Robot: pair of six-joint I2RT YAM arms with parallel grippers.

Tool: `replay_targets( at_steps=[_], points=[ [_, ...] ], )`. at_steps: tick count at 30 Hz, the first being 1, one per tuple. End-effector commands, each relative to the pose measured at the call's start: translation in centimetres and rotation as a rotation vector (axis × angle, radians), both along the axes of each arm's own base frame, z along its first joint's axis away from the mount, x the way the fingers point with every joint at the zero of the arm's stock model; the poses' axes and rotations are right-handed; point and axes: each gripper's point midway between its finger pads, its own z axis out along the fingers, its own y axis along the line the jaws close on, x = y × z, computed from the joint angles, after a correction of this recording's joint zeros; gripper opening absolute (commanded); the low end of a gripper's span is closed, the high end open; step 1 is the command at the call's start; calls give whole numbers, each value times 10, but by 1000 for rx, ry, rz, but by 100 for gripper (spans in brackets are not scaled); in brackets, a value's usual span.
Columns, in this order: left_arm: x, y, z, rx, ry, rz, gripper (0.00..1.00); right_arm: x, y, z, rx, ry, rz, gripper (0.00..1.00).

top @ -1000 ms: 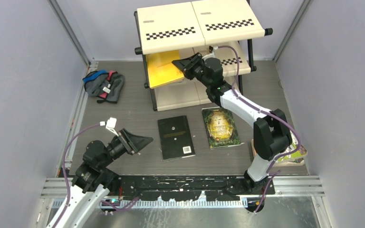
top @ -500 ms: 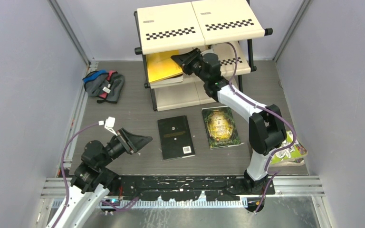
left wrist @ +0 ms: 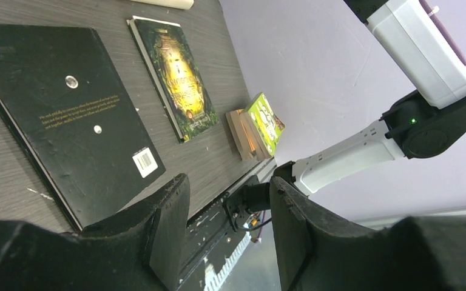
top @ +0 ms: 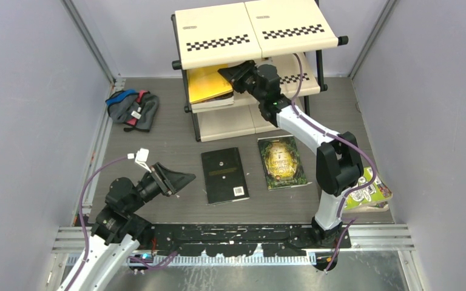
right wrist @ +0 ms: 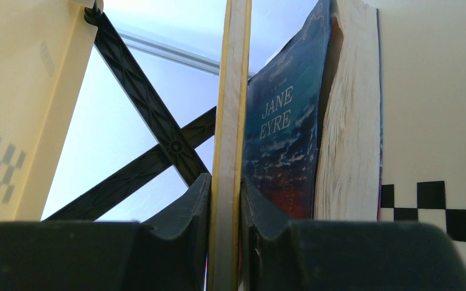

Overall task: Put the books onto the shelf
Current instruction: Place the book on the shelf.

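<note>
The shelf [top: 218, 33] stands at the back of the table. My right gripper [top: 230, 71] reaches under its top board and is shut on the edge of a yellow-covered book [top: 205, 83], which lies on the middle tier. In the right wrist view the jaws [right wrist: 226, 200] clamp that yellow book [right wrist: 233, 91], and the blue "Jane Eyre" [right wrist: 282, 139] lies right against it. A black book [top: 224, 174] and a dark green-gold book [top: 281, 162] lie flat on the table in front of the shelf. My left gripper [top: 185, 179] hovers open and empty left of the black book [left wrist: 60, 115].
A lime green book [top: 373, 194] lies on a small stack by the right arm's base, also visible from the left wrist [left wrist: 264, 118]. A grey-blue cloth bundle [top: 132, 109] sits at the far left. Purple walls close in both sides.
My right gripper has pushed the yellow book deeper into the shelf's middle tier, under the top board. The left arm has not moved.
</note>
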Motion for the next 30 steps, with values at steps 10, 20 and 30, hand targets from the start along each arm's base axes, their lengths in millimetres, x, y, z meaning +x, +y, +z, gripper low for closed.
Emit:
replay_targets(
  at_steps=[10, 20, 30],
  points=[
    [-3, -4, 20, -37, -76, -33, 52, 7, -3, 15, -103, -85, -38, 38],
    [-2, -5, 19, -41, -68, -34, 52, 8, -13, 13, -172, -96, -74, 58],
    [-1, -6, 15, -47, -59, -37, 52, 10, -34, 13, -271, -107, -164, 61]
  ],
)
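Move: The right hand holds the yellow book by its right edge; the book's middle is about 7 cm to the hand's left, level fore and aft and some 2 cm lower. Jane Eyre, which it goes onto, lies just below, roughly 6 cm left, 1 cm back and 5 cm down. The middle shelf's right half is about 20 cm to the hand's right, 7 cm down. From the left hand, Jane Eyre is some 32 cm ahead, 3 cm right and 5 cm higher. The right fingers let go of their pinch on the yellow book's right edge, opening from about a quarter to over half while the hand sinks some 2 cm towards Jane Eyre. It then eases about 1.5 cm right and 1 cm forward, rolling some 15 degrees so its left side dips; the lower finger stays tucked under the book's edge. ##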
